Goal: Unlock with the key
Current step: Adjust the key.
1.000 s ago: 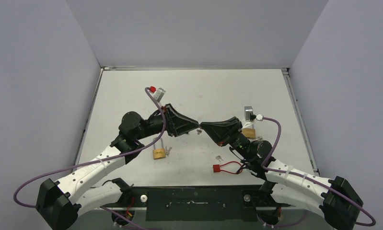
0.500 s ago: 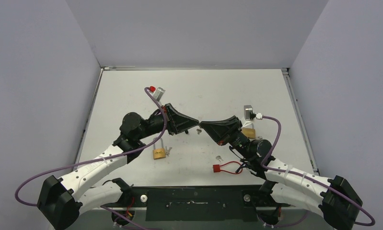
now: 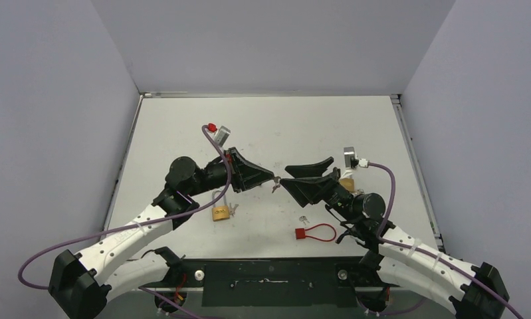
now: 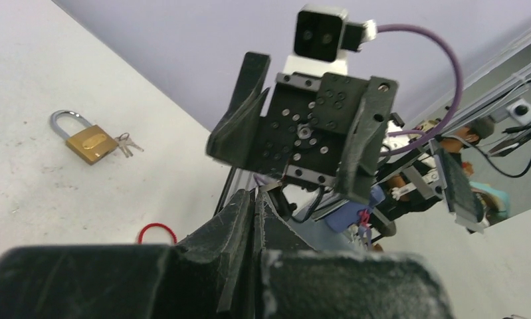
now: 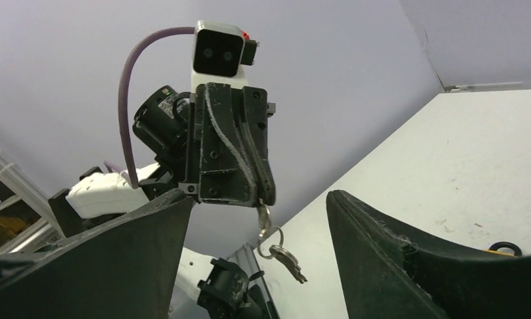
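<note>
My left gripper [image 3: 271,177] is shut on a silver key [image 5: 264,216] above the table's middle. A ring with a second key [image 5: 288,258] dangles below it. Facing it, my right gripper [image 3: 286,175] stands open, and in its wrist view its gripper [image 5: 259,197] has a finger on either side of the hanging key without touching it. In the left wrist view the left gripper [image 4: 254,194] shows both fingers pressed together. A brass padlock [image 3: 220,212] with its own keys lies beside the left arm. Another brass padlock [image 3: 346,184] lies behind the right wrist.
A red cable lock [image 3: 316,232] lies near the front edge, with a small pair of keys [image 3: 304,218] just behind it. Grey walls close in the white table [image 3: 282,126] on three sides.
The left gripper closed on the key while the right gripper still held it. The right gripper has now opened, letting the key go, and drawn back slightly to the right.
</note>
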Motion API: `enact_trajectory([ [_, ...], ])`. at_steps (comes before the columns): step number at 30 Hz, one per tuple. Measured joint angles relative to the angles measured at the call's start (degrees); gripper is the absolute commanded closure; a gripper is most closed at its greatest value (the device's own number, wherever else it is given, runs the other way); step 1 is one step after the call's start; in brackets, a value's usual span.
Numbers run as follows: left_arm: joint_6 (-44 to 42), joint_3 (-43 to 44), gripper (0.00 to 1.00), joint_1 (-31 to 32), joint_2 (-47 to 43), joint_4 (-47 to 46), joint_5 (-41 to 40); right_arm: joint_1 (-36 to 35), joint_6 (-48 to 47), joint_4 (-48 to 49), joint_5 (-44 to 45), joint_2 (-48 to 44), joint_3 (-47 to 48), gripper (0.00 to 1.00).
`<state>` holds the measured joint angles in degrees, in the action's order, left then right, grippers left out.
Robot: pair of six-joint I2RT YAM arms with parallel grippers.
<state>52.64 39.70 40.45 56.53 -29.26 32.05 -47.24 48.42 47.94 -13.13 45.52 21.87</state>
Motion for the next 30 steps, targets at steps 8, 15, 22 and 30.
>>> enact_trajectory([
  [8,-9.55,3.45,1.0,0.02,-0.5,10.01,4.61,0.39,-9.92,-16.59,-8.55,-3.32,8.26,0.37],
  [15,-15.39,4.2,1.0,0.02,-3.26,15.34,8.92,0.39,-15.93,-28.09,-17.03,-3.19,11.28,0.4],
  [22,-20.65,6.38,1.0,0.02,-4.42,23.1,10.03,0.39,-17.62,-31.3,-21.05,-0.09,11.76,0.58],
  [30,-23.5,7.34,1.0,0.02,-4.79,27.56,10.1,0.39,-17.25,-30.32,-23.76,3.1,11.91,0.51],
])
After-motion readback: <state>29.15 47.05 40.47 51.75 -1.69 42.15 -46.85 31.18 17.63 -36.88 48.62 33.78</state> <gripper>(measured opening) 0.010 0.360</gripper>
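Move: The left fingers pinch the key bunch, whose hanging keys sit about 3 cm below that hand and 1 cm back and right. From the open right hand they lie about 3 cm left, 1 cm back and 3 cm down. On the table some 31 cm below the right hand, the yellow padlock is about 19 cm ahead and 9 cm left, the red cable lock 2 cm ahead and 11 cm right, and the brass padlock 8 cm ahead and 17 cm left. The left hand keeps its pinch on the key bunch, carrying it about 4 cm back with a smaller drop and tipping its fingers downward. The empty right hand rises slightly, then follows back and down about 5 cm and somewhat left, its fingers dipping and swinging back some 30 degrees; they narrow to roughly half their opening around the hanging keys, with no grip to be seen yet. ##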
